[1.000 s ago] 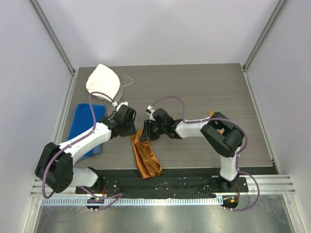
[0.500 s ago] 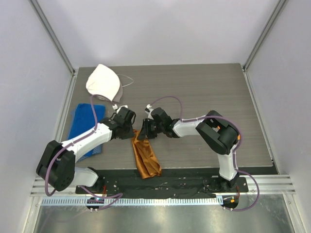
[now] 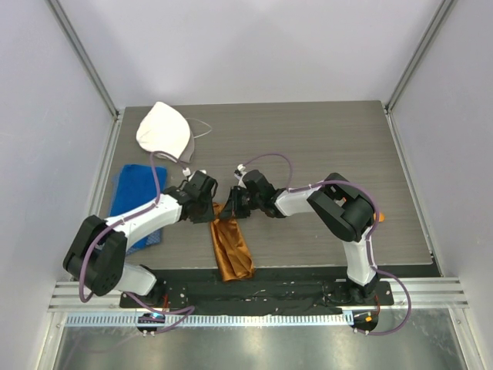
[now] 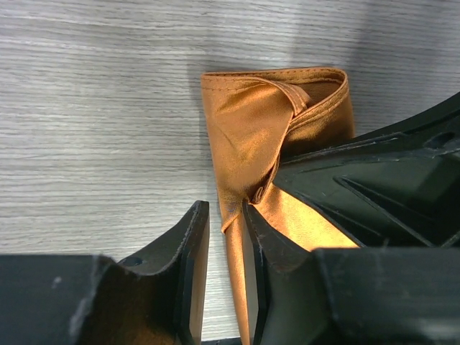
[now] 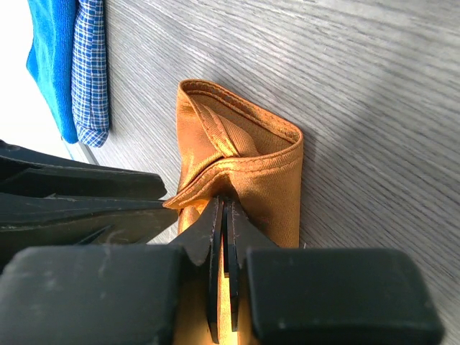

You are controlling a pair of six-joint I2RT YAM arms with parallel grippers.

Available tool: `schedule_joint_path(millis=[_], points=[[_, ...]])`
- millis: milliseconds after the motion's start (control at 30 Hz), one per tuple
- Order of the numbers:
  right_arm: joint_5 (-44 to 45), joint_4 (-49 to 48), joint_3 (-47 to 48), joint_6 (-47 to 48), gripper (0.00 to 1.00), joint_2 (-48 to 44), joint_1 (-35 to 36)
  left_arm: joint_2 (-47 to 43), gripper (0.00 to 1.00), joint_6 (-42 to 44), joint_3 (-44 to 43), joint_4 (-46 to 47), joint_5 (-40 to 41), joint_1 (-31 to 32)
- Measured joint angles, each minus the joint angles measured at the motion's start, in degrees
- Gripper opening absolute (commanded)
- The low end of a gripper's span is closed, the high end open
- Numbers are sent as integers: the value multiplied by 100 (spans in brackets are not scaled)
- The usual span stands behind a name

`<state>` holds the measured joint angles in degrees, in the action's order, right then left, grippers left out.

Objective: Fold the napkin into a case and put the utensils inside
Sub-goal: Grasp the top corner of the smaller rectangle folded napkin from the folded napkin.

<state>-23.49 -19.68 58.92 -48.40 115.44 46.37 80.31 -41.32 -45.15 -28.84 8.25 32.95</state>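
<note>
The rust-orange napkin point(image 3: 233, 250) lies as a narrow folded strip, the case, near the table's front edge. Its far end point(image 4: 251, 122) is bunched, with a layer lifted into a pocket point(image 5: 273, 172). My right gripper point(image 5: 224, 205) is shut on a raised fold at that end, reaching in from the right point(image 3: 231, 208). My left gripper point(image 4: 224, 208) is at the same end from the left point(image 3: 209, 210). Its jaws stand a narrow gap apart, with the napkin's edge lying along the inner face of the right-hand finger. The utensils are mostly hidden by the right arm; only an orange tip point(image 3: 378, 217) shows.
A blue towel point(image 3: 135, 196) lies at the left with a checked cloth point(image 5: 90, 72) beside it. A white cloth cap point(image 3: 164, 131) sits at the back left. The grey wooden table point(image 3: 308, 139) is bounded by walls on three sides.
The right gripper has closed on the napkin's raised fold. It has shifted slightly toward the napkin's far end, the left gripper has come down, and the right arm's elbow has swung inward.
</note>
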Motion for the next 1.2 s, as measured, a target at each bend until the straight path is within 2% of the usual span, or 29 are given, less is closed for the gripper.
schedule_joint_path(millis=[567, 1000, 1200], points=[[-9, 0, 2, 2, 7, 0, -9, 317, 29, 177, -210, 70, 15, 118], [-37, 50, 66, 0, 6, 0, -9, 496, 4, 295, -424, -11, 269, 125], [-127, 42, 184, -87, 6, 24, -4, 389, 0, 282, -415, -13, 234, 138]])
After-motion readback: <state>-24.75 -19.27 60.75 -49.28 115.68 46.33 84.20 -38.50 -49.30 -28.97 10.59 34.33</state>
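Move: The loose edge at the napkin's top corner lies almost between my half-open left fingertips, roughly 1 cm ahead, 1 cm to the right and 1 cm lower. My right fingertips, already pinching the fold, are about 2 cm ahead and 3 cm to the right of my left hand; the napkin's far left corner is about 5 cm ahead and 1 cm to the left. From my right hand, that loose edge lies about 2 cm left and 1 cm back. My left hand edges about 1.5 cm forward and a touch to the right, fingers still parted over the napkin's edge, then shuts them fully and pinches that edge beside my right fingertips. My right hand keeps its pinch without moving while the left settles, and only as the left fingers finish closing does it start to lift, less than 1 cm up and to the left. ##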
